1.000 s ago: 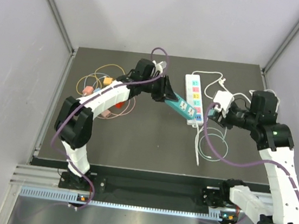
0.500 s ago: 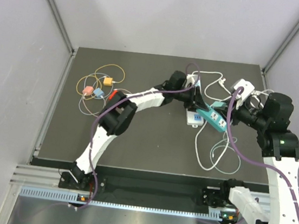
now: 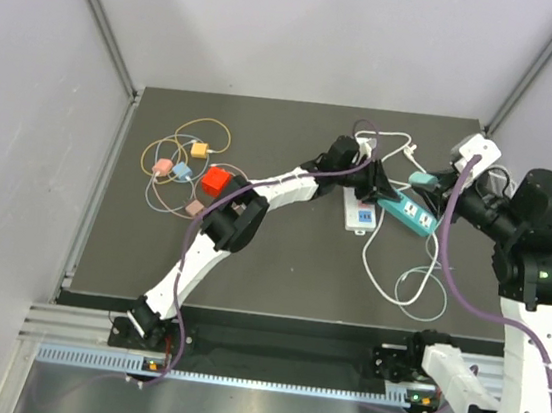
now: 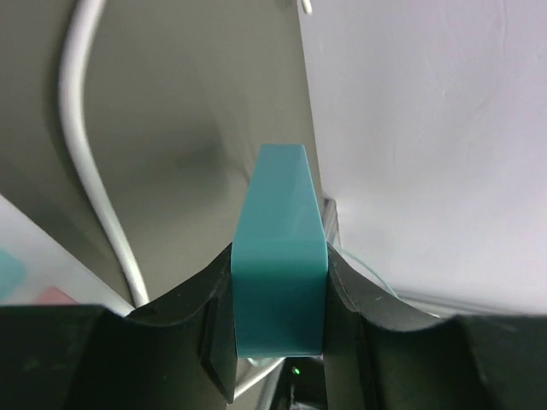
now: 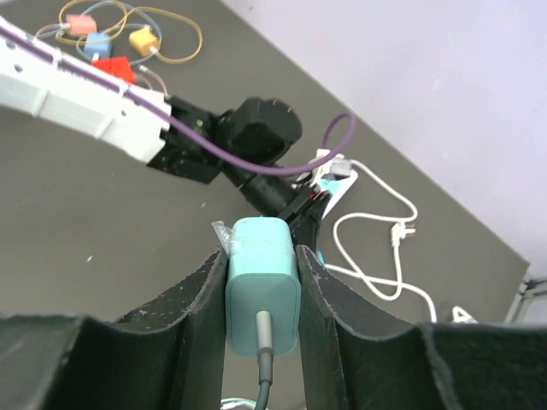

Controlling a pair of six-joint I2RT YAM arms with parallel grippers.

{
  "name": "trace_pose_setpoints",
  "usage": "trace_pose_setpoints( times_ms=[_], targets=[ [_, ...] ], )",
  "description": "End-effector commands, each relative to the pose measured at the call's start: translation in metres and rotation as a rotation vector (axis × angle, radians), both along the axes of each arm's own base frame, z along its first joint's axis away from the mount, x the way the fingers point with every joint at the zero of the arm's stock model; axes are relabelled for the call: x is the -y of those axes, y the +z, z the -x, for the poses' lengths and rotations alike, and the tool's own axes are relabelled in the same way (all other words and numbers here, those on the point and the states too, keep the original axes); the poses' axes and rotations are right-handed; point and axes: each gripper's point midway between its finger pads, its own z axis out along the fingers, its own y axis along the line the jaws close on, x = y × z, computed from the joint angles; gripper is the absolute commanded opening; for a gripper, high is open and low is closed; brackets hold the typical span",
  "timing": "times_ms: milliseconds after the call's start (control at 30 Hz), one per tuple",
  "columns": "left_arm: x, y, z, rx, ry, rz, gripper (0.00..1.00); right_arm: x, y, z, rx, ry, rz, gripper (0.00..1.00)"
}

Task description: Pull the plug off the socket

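Note:
My left gripper (image 3: 382, 193) reaches far to the right and is shut on one end of a teal socket strip (image 3: 412, 214), held above the mat. In the left wrist view the strip (image 4: 279, 248) fills the gap between my fingers (image 4: 197, 325). My right gripper (image 3: 430, 182) is shut on a teal plug (image 3: 421, 177) with a grey cable. The plug sits just behind the strip and looks apart from it. In the right wrist view the plug (image 5: 261, 278) is clamped between the pads, with the left gripper (image 5: 303, 209) beyond it.
A white power strip (image 3: 359, 215) lies under the left gripper, and its white cable (image 3: 416, 284) runs from its back end to the back right. Small coloured plugs on thin cables (image 3: 186, 160) and a red block (image 3: 217, 180) lie at the left. Grey walls surround the mat.
The left arm has swung right, carrying the teal strip. The right gripper has risen with the plug, which now sits apart from the strip.

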Motion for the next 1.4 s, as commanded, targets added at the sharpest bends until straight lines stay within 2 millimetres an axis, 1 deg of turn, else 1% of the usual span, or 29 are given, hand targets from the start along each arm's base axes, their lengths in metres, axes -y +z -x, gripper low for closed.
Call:
trace_pose_setpoints(
  times_ms=[0, 33, 67, 167, 200, 267, 300, 367, 400, 467, 500, 567, 600, 633, 667, 700, 733, 767, 867, 900, 967, 1000, 1067, 1100, 1133, 1200, 1267, 1300, 1367],
  targets=[
    [0.003, 0.003, -0.022, 0.085, 0.073, -0.016, 0.01, 0.005, 0.046, 0.001, 0.087, -0.041, -0.038, 0.0],
    [0.002, -0.004, -0.024, 0.081, 0.081, -0.031, 0.02, 0.006, 0.054, 0.001, 0.097, -0.057, -0.047, 0.0],
    [0.002, -0.01, -0.027, 0.089, 0.095, -0.048, 0.04, 0.008, 0.074, 0.001, 0.136, -0.071, -0.053, 0.0],
    [0.003, -0.018, -0.033, 0.094, 0.117, -0.071, 0.05, 0.015, 0.103, -0.004, 0.171, -0.125, -0.077, 0.0],
    [0.004, -0.021, -0.035, 0.095, 0.127, -0.075, 0.06, 0.017, 0.128, 0.002, 0.229, -0.14, -0.089, 0.0],
    [0.005, -0.026, -0.039, 0.095, 0.136, -0.077, 0.07, 0.018, 0.148, -0.001, 0.247, -0.158, -0.125, 0.0],
    [0.007, -0.027, -0.04, 0.096, 0.139, -0.077, 0.07, 0.021, 0.173, 0.006, 0.306, -0.179, -0.141, 0.0],
    [0.009, -0.031, -0.041, 0.097, 0.142, -0.079, 0.08, 0.024, 0.197, 0.003, 0.339, -0.203, -0.186, 0.0],
    [0.009, -0.032, -0.042, 0.1, 0.147, -0.081, 0.11, 0.028, 0.224, 0.013, 0.403, -0.228, -0.212, 0.0],
    [0.009, -0.038, -0.042, 0.095, 0.148, -0.088, 0.15, 0.03, 0.243, 0.007, 0.427, -0.244, -0.252, 0.0],
    [0.009, -0.038, -0.042, 0.094, 0.148, -0.088, 0.2, 0.031, 0.261, 0.017, 0.475, -0.243, -0.271, 0.0],
    [0.009, -0.038, -0.041, 0.097, 0.142, -0.088, 0.3, 0.029, 0.27, 0.012, 0.483, -0.233, -0.305, 0.0],
    [0.01, -0.038, -0.04, 0.098, 0.138, -0.087, 0.34, 0.027, 0.269, 0.009, 0.473, -0.227, -0.312, 0.0],
    [0.01, -0.032, -0.038, 0.103, 0.128, -0.077, 0.44, 0.026, 0.265, 0.001, 0.449, -0.223, -0.321, 0.0],
    [0.01, -0.026, -0.037, 0.114, 0.12, -0.067, 0.47, 0.022, 0.258, -0.005, 0.42, -0.205, -0.321, 0.0],
    [0.01, -0.01, -0.038, 0.14, 0.118, -0.043, 0.52, 0.02, 0.252, -0.01, 0.4, -0.196, -0.32, 0.0],
    [0.009, -0.007, -0.037, 0.149, 0.118, -0.038, 0.59, 0.018, 0.246, -0.016, 0.379, -0.19, -0.321, 0.0],
    [0.009, 0.004, -0.036, 0.173, 0.108, -0.015, 0.68, 0.017, 0.231, -0.026, 0.339, -0.188, -0.316, 0.0],
    [0.005, 0.044, -0.034, 0.235, 0.102, 0.055, 0.84, 0.012, 0.211, -0.04, 0.289, -0.165, -0.307, 0.0],
    [0.003, 0.066, -0.033, 0.263, 0.102, 0.086, 0.86, 0.01, 0.208, -0.042, 0.276, -0.154, -0.304, 0.0],
    [0.0, 0.086, -0.031, 0.292, 0.09, 0.131, 0.88, 0.007, 0.2, -0.049, 0.24, -0.141, -0.302, 0.0],
    [-0.003, 0.108, -0.028, 0.315, 0.089, 0.164, 0.91, 0.005, 0.198, -0.05, 0.229, -0.124, -0.306, 0.0],
    [-0.01, 0.125, -0.028, 0.337, 0.094, 0.186, 0.93, -0.002, 0.194, -0.053, 0.192, -0.089, -0.33, 0.0],
    [-0.017, 0.149, -0.026, 0.368, 0.104, 0.208, 0.96, -0.009, 0.193, -0.051, 0.175, -0.049, -0.338, 0.0],
    [-0.024, 0.148, -0.027, 0.372, 0.112, 0.196, 0.97, -0.013, 0.193, -0.052, 0.152, -0.03, -0.367, 0.0],
    [-0.041, 0.174, -0.024, 0.412, 0.141, 0.203, 0.98, -0.02, 0.192, -0.05, 0.133, 0.007, -0.389, 0.0],
    [-0.058, 0.184, -0.028, 0.447, 0.165, 0.176, 0.98, -0.025, 0.194, -0.05, 0.135, 0.032, -0.4, 0.0],
    [-0.07, 0.2, -0.024, 0.469, 0.179, 0.169, 0.98, -0.028, 0.194, -0.049, 0.125, 0.043, -0.41, 0.0],
    [-0.086, 0.21, -0.025, 0.539, 0.194, 0.127, 0.99, -0.037, 0.193, -0.049, 0.11, 0.074, -0.42, 0.0]
  ],
)
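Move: The left hand still pinches the left end of the teal socket; the socket's middle is some 6 cm to its right, 2 cm back and 1 cm below. The white power strip's middle lies about 7 cm to that hand's left, 2 cm ahead and 4 cm below. From the right hand, which holds the plug already pulled free, the socket's middle is roughly 11 cm ahead, 1 cm right and 28 cm below, and the white power strip about 16 cm ahead, 10 cm left and 31 cm below. Still pinching the socket, the left hand takes it about 3 cm forward and as far down to the table, opens wide to let go, then climbs some 14 cm and backs off left. The right hand keeps its grip on the plug, shoots up about 26 cm with its fingertips tipping upward, then sinks 10 cm while reaching forward, its left side rolling up some 20 degrees overall. ##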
